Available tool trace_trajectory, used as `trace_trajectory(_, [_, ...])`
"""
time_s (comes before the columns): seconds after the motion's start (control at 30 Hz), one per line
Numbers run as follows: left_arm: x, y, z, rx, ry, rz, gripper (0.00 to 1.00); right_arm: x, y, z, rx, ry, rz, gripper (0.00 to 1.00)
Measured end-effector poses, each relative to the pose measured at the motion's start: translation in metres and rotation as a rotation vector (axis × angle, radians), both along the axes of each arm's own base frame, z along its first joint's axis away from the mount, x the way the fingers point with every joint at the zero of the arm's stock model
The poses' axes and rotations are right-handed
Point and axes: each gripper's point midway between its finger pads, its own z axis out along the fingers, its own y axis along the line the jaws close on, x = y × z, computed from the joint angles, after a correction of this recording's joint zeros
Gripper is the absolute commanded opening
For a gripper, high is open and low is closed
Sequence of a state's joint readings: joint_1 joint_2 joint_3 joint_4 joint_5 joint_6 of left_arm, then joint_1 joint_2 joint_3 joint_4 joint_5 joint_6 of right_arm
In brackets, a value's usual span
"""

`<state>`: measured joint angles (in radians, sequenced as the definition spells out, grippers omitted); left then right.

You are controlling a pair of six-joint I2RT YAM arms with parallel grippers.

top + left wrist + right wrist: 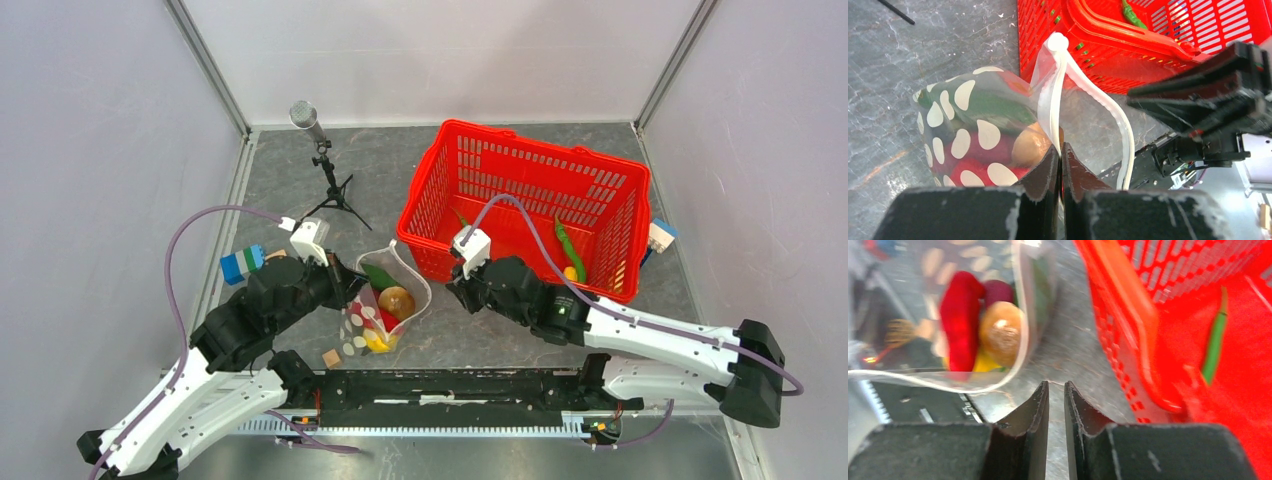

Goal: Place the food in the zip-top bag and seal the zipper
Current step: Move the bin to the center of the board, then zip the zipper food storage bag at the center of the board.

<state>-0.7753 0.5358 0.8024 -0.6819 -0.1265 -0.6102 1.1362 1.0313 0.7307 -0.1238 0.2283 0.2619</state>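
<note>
The dotted zip-top bag (372,318) stands with its mouth open between the two arms. Its food includes a brown lump (1030,145), a red chilli (960,320), a magenta aubergine (998,290), a yellow piece (980,362) and a green pod (983,105). My left gripper (1061,150) is shut on the white zipper (1055,100) at the bag's left rim. My right gripper (1056,385) hangs just right of the bag above bare table. Its jaws stand a narrow gap apart with nothing between them. Another green pod (1215,337) lies in the basket.
The red mesh basket (530,135) stands behind my right gripper, close to the bag. A microphone on a tripod (305,115) is at the back left. A blue-green block (242,263) and a wooden cube (331,357) lie by the left arm.
</note>
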Motion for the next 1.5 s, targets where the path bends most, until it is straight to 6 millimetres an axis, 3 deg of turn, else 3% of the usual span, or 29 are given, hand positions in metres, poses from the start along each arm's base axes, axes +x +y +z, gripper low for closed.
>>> trace_trajectory(0.2, [-0.009,-0.008,0.005,0.051,-0.029,-0.124,0.09,0.052,-0.039,-0.03,-0.148,-0.012,-0.206,0.19])
trace_trajectory(0.3, [-0.018,-0.016,0.006,0.073,-0.032,-0.219,0.09,0.084,-0.062,-0.027,-0.15,-0.037,-0.318,0.21])
trace_trajectory(0.37, [-0.023,-0.023,0.007,0.08,-0.025,-0.279,0.09,0.098,-0.073,-0.022,-0.144,-0.057,-0.364,0.31])
trace_trajectory(0.57, [-0.044,-0.047,0.002,0.083,0.036,-0.497,0.09,0.117,-0.072,-0.012,-0.171,-0.093,-0.342,0.44])
trace_trajectory(0.63, [-0.052,-0.054,0.004,0.089,0.055,-0.579,0.09,0.11,-0.066,-0.013,-0.159,-0.092,-0.267,0.5])
trace_trajectory(0.73, [-0.06,-0.061,0.009,0.104,0.064,-0.682,0.09,0.083,-0.065,-0.014,-0.096,-0.119,-0.134,0.62])
trace_trajectory(0.87, [-0.07,-0.06,0.021,0.14,0.034,-0.785,0.09,0.042,-0.07,0.007,0.028,-0.232,0.024,0.77])
trace_trajectory(1.03, [-0.08,-0.056,0.031,0.173,-0.023,-0.891,0.08,0.005,-0.059,0.033,0.118,-0.405,0.26,0.8])
trace_trajectory(1.27, [-0.083,-0.057,0.019,0.216,0.017,-0.962,0.08,-0.043,-0.045,0.01,0.14,-0.463,0.576,0.8])
trace_trajectory(1.5, [-0.075,-0.055,0.016,0.248,0.012,-0.927,0.08,-0.077,-0.028,0.017,0.216,-0.46,0.743,0.8])
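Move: The bin stands ahead of my right hand and off to its right, its middle roughly 15 cm forward, 16 cm right and 9 cm lower; the filled bag is about 13 cm to that hand's left and 6 cm back. From my left hand, which holds the zipper edge, the bag hangs about 6 cm back, 5 cm right and 9 cm down. The bin's middle is some 15 cm ahead of and 34 cm to the right of that left hand. I drive my nearly shut right fingers forward and right about 14 cm, dipping slightly, to push the near-left part of the bin away, then draw them back nearly 20 cm, opening wide and swinging round to point left. Meanwhile my left hand keeps its pinch on the bag and carries it back and right about 9 cm, turning clockwise some 55 degrees. ##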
